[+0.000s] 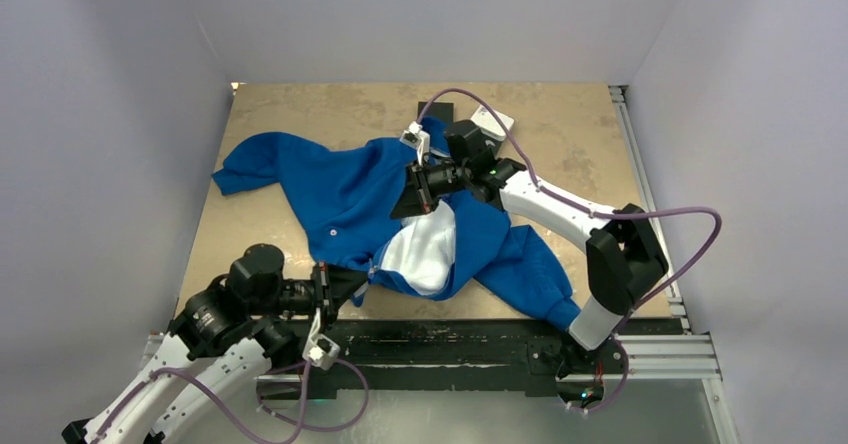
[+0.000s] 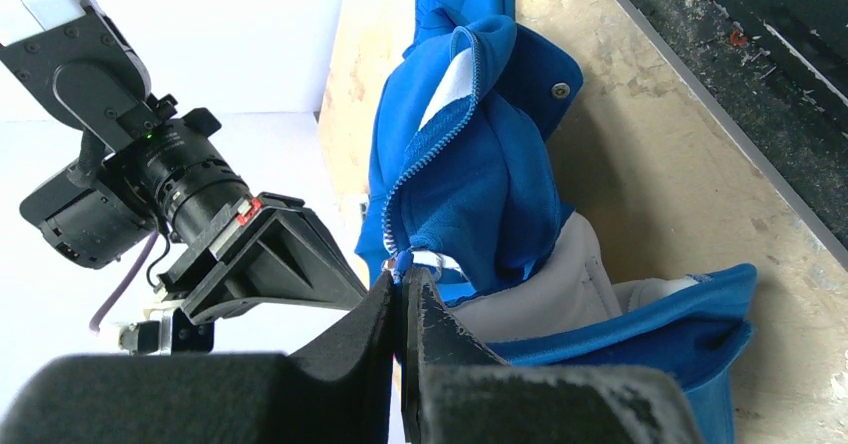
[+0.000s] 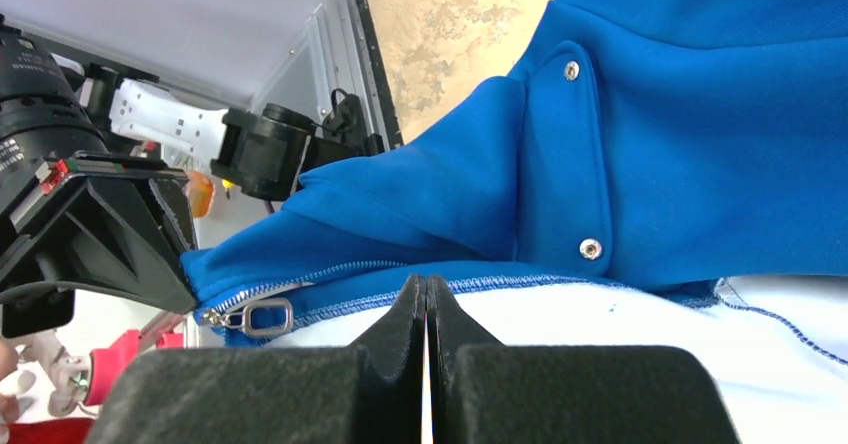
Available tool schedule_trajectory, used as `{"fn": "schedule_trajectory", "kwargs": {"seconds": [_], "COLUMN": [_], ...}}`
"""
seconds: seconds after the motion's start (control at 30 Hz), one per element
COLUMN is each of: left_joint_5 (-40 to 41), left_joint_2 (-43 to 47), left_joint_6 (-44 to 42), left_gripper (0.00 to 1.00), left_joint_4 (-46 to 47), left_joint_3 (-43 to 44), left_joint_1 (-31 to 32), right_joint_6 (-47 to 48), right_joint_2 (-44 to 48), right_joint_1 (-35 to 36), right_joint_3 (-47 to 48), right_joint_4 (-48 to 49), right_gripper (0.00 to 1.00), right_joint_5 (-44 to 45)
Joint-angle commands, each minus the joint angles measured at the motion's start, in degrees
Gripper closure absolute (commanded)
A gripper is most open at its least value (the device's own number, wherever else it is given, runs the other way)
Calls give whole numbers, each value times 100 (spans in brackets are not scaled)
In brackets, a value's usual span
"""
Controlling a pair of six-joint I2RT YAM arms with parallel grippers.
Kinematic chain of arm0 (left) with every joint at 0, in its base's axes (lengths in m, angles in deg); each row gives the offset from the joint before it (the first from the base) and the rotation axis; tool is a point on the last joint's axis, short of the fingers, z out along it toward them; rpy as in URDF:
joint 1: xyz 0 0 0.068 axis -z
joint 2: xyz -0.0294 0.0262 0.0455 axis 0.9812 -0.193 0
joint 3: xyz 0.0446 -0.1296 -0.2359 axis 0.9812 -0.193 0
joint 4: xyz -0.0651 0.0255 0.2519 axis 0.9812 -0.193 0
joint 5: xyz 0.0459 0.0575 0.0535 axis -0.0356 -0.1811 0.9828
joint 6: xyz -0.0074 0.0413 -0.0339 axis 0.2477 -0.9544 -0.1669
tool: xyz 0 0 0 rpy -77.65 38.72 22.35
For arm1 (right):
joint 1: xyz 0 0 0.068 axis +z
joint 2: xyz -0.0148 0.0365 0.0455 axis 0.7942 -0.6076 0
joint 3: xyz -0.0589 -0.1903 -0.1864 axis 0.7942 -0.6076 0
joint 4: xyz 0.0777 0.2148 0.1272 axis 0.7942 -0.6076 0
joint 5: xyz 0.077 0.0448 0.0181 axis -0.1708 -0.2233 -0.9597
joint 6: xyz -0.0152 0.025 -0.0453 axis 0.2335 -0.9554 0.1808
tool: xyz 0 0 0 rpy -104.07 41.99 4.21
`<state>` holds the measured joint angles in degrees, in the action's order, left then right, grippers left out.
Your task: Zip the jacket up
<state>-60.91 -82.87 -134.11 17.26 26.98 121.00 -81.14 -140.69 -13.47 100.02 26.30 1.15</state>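
The blue jacket (image 1: 340, 189) lies spread on the table, its front open so the white lining (image 1: 425, 249) shows. My left gripper (image 1: 352, 282) is at the near hem. In the left wrist view it (image 2: 403, 276) is shut on the bottom end of the zipper (image 2: 430, 154), a bit of blue fabric between the tips. My right gripper (image 1: 418, 202) is over the upper front edge. In the right wrist view it (image 3: 427, 282) is shut, tips against the stitched blue edge over the lining. The silver zipper pull (image 3: 252, 316) hangs left of it.
A dark flat object (image 1: 435, 112) and a white one (image 1: 492, 121) lie at the back of the table behind the right arm. A metal rail (image 1: 650, 164) runs along the right side. A black strip (image 1: 450, 339) marks the near edge.
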Motion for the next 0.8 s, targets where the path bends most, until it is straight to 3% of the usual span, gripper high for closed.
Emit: {"fn": "schedule_trajectory", "kwargs": {"seconds": [0.0,0.03,0.1,0.27,0.33,0.43,0.6,0.77], "left_joint_5": [-238,-138,117,1289,1625,1381,1049,945], "left_joint_2": [35,50,103,-52,-83,236,421,427], "left_joint_6": [64,158,588,2128,2001,1737,1446,1411], "left_gripper": [100,100,100,100,100,100,100,100], "left_joint_4": [111,191,539,1723,1518,880,87,-124], "left_joint_3": [132,95,-12,-146,4,160,306,351], "left_joint_1": [8,13,7,13,12,10,12,13], "right_joint_6": [280,319,489,869,563,167,581,525], "right_joint_2": [53,164,465,1116,1464,1623,824,415], "right_joint_1": [82,87,76,-9,-275,-744,-787,-840], "right_joint_3": [258,167,-75,-618,-1134,-1616,-1246,-1336], "right_joint_4": [-27,-73,-194,-581,-310,89,-141,12], "right_gripper": [100,100,67,5,1,1,1,1], "right_joint_5": [116,81,505,1588,1897,2376,3589,4117]}}
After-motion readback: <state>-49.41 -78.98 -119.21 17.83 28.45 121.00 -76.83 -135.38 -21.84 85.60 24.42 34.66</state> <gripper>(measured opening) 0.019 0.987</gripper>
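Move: My closed, empty right hand is bound for the jacket's zip edge by the chest, where white lining meets blue, about 10 cm ahead, 12 to the right and 14 below. The white lining bulges some 4 cm back, 6 right and 8 below that hand; the zipper pull hangs about 10 cm back, 4 left, 1 below. From my left hand, gripping the jacket's lower corner, the pull is 2 cm right, 1 ahead and 1 below; that chest edge is roughly 21 ahead, 17 right, 15 below. I open my right fingers wide and swing away from the zipper pull, first right by about 12 cm, then forward and steeply down towards the jacket's chest edge, turning clockwise and tipping the fingertips downward. My left hand keeps its pinch on the lower corner, goes forward about 4 cm, then eases back and left while turning counter-clockwise. ##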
